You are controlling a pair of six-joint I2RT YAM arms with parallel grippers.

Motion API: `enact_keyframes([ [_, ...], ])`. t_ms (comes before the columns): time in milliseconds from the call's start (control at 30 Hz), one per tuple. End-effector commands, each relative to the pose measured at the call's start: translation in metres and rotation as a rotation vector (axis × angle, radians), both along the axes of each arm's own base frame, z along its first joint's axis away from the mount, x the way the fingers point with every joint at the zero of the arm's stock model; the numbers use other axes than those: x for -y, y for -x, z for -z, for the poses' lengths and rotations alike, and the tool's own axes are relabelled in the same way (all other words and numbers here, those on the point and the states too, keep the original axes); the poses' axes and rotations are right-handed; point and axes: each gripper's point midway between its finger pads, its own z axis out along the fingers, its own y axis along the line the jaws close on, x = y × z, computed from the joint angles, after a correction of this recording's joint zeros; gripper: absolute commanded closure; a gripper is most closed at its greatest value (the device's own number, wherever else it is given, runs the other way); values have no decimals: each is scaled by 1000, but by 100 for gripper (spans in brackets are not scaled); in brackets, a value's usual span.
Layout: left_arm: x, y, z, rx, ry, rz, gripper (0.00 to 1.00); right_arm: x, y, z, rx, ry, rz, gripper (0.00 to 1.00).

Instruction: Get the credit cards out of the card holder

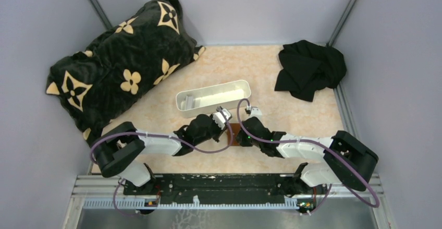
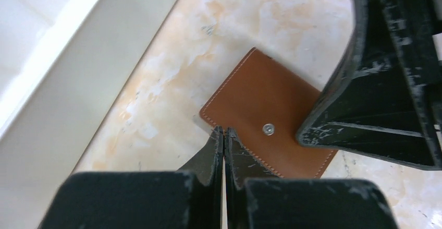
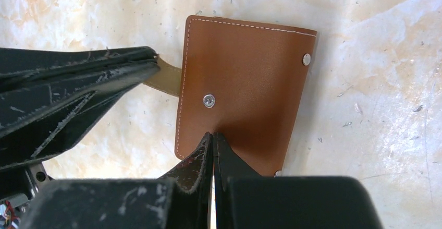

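The card holder [image 3: 245, 83] is a brown leather wallet lying shut and flat on the marbled table, its snap stud facing up. A thin olive-grey closing strap [image 3: 166, 79] sticks out of its left edge as a narrow strip. My left gripper [image 2: 223, 130] is shut, its tips at that edge of the holder [image 2: 260, 104] and touching the strap, with nothing visible between the fingers. My right gripper [image 3: 213, 134] is shut too, with its tips pressed on the leather just below the stud. In the top view both arms meet over the holder [image 1: 235, 135].
A long white tray [image 1: 213, 97] stands just behind the grippers. A black flowered cushion [image 1: 120, 67] fills the back left. Crumpled black cloth [image 1: 310, 67] lies at the back right. Grey walls close the table in on three sides.
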Motion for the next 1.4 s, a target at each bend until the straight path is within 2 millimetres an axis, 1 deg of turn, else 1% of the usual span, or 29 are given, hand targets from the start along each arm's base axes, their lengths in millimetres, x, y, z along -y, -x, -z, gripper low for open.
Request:
enact_keyframes([
  [0,-31,-10,10,-27,-80,-175,100,11,6,12,-40,74,1,100],
  [67,-46,-9,26,-66,-137,-235,100,8,5,8,-37,73,-5,100],
  [100,-50,-7,32,-81,-149,-245,100,6,4,6,-35,73,-9,98],
  [133,-54,-4,36,-94,-156,-251,100,5,3,3,-35,77,-16,94],
  [167,-57,-1,40,-110,-151,-257,100,3,2,0,-30,79,-24,84],
  [200,-58,3,43,-126,-146,-258,100,2,0,-3,-26,84,-31,77],
  [233,-60,6,45,-142,-140,-257,97,0,-1,-6,-20,89,-39,68],
  [267,-61,9,47,-156,-137,-256,93,0,-3,-9,-11,100,-48,60],
  [333,-60,13,50,-175,-132,-247,85,-2,-7,-15,5,118,-54,50],
  [400,-59,14,51,-189,-132,-250,77,-2,-11,-18,20,145,-55,45],
  [433,-60,14,52,-193,-131,-254,71,-4,-14,-22,33,158,-56,45],
  [533,-58,15,51,-203,-120,-250,52,-4,-17,-23,42,210,-47,45],
  [600,-56,17,52,-215,-113,-244,35,-5,-18,-24,46,210,-36,46],
  [633,-56,19,53,-224,-112,-244,23,-5,-20,-26,54,205,-27,47],
  [667,-56,19,54,-230,-108,-245,7,-5,-21,-29,63,202,-24,47],
  [700,-56,20,53,-235,-103,-245,1,-5,-22,-30,69,208,-27,47],
  [867,-58,20,50,-237,-87,-263,0,-6,-27,-36,86,261,-40,46],
  [967,-60,18,43,-223,-76,-284,0,-10,-25,-35,97,294,-53,46],
  [1133,-64,16,21,-191,-12,-300,0,-21,-17,-31,110,316,-82,46],
  [1233,-66,15,17,-187,-14,-313,0,-26,-11,-28,127,328,-100,46],
  [1367,-71,14,14,-187,9,-345,0,-25,-1,-19,136,311,-115,46],
])
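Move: My left hand already pinches the tip of the card holder's strap; the bare table spot for it lies about 5 cm left, 1 cm back and 4 cm down. The card holder's middle is about 5 cm right and 2 cm back of this hand, the white box about 12 cm ahead and 4 cm left. From my right hand, whose shut fingertips rest on the leather, the holder's middle is about 2 cm ahead, 2 cm right and 1 cm down. I draw the strap left about 5 cm and down about 4 cm with my left hand to lay it out, then open wide, letting go, and back off left and up about 2 cm. Meanwhile my right fingers lift off the leather, half open as the hand rises and eases forward, then come back and left over the holder's left edge, the hand rolling some 20 degrees so its body leans left. ##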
